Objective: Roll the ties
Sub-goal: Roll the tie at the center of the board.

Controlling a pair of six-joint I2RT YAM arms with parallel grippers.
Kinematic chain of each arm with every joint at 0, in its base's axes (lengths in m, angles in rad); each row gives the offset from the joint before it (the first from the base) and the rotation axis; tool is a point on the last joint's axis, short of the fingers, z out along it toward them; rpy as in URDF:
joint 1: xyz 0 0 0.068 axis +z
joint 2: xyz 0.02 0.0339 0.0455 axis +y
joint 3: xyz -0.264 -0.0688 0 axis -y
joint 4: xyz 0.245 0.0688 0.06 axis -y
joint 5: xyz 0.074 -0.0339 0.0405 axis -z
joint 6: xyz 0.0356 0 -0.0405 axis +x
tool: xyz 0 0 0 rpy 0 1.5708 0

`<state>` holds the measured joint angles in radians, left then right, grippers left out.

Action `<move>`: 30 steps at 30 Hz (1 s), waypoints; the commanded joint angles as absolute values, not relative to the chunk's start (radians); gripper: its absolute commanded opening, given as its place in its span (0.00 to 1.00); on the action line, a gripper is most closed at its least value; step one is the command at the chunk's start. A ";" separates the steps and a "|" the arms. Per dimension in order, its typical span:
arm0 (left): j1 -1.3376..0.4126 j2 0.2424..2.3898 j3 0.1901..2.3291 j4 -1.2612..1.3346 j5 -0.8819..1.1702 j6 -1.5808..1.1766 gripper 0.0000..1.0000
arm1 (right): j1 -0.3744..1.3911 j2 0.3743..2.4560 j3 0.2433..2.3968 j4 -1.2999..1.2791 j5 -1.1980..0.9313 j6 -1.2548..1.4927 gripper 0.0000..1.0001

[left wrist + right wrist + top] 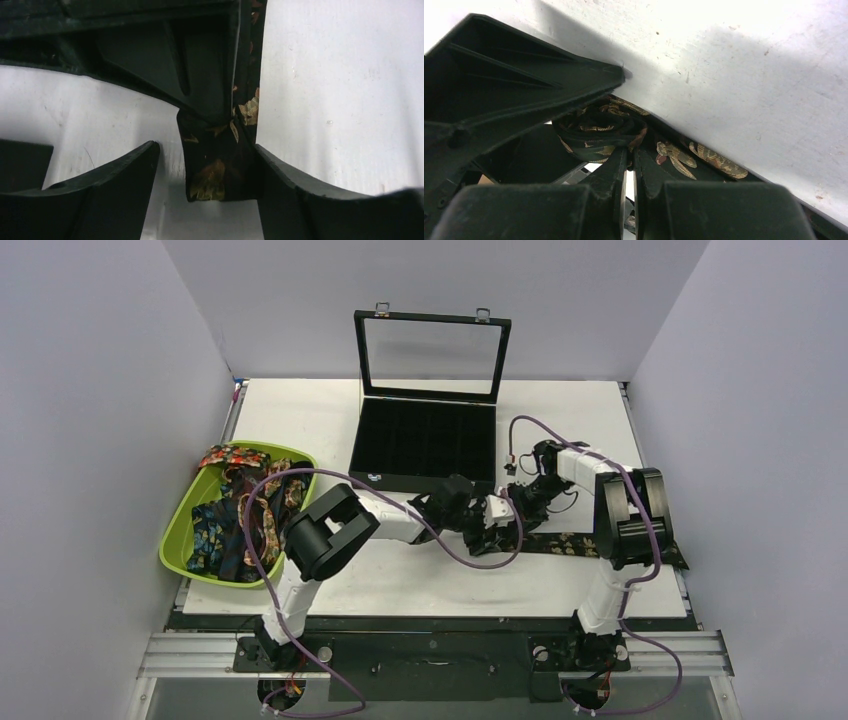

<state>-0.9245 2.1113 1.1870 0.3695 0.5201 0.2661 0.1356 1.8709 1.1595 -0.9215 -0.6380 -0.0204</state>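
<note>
A dark tie with tan-gold florals (575,544) lies along the table's front right. Its left end is coiled into a small roll (596,131). My right gripper (520,503) comes from behind; in the right wrist view its jaws (630,152) are shut on the roll's fabric. My left gripper (494,530) is open, and the tie's end (220,167) hangs between its fingers (205,150), touching the right finger (280,175) and apart from the left one. Several more patterned ties (240,520) lie heaped in a green basket (178,536) at the left.
A black compartment case (425,440) with its glass lid raised stands at the back centre, just behind both grippers. Purple cables (440,540) loop from the arms over the table. The right arm's elbow (630,515) sits above the tie's right part.
</note>
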 commanded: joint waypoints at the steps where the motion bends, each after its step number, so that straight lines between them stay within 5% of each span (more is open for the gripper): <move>1: -0.935 2.143 1.226 0.321 0.484 0.296 0.54 | 0.170 1.931 1.159 -0.868 -0.472 -0.083 0.00; 9: -0.896 2.013 0.997 0.284 0.435 0.305 0.19 | 0.257 1.956 1.262 -0.840 -0.533 -0.090 0.00; 13: -0.883 1.956 0.918 0.262 0.406 0.296 0.16 | 0.276 1.944 1.300 -0.848 -0.591 -0.092 0.00; 20: -0.883 1.949 0.899 0.250 0.384 0.290 0.13 | 0.153 1.798 1.259 -1.043 -0.622 -0.210 0.27; 30: -0.888 1.993 0.974 0.229 0.398 0.299 0.12 | -0.157 1.720 1.174 -1.170 -0.282 -0.420 0.27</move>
<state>-0.8883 1.9442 0.9627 0.3626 0.4301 0.2916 -0.0937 1.7237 1.1988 -1.1290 -0.4721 -0.3191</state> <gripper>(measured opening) 0.307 0.274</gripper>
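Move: The rolled end of the tie sits right between the left hand's open fingers, within a centimetre of the hand point. The box's middle is about 18 cm farther out and 13 cm left of that hand. From the right hand, which already pinches the roll's right side with shut fingers, the roll's middle is roughly 2 cm left and 1 cm down, about level fore and aft; the unrolled tie's middle is some 17 cm right, 2 cm back and 2 cm down. The left fingers close on the front and back sides of the rolled end, then carry it about 6 cm to the left over the table, staying low, and hold there with the wrist almost unturned. The right hand keeps its pinch and goes along about 4.5 cm left, then opens part way, lets go and sweeps right some 14 cm back over the flat length of the tie, rising about 3 cm. ##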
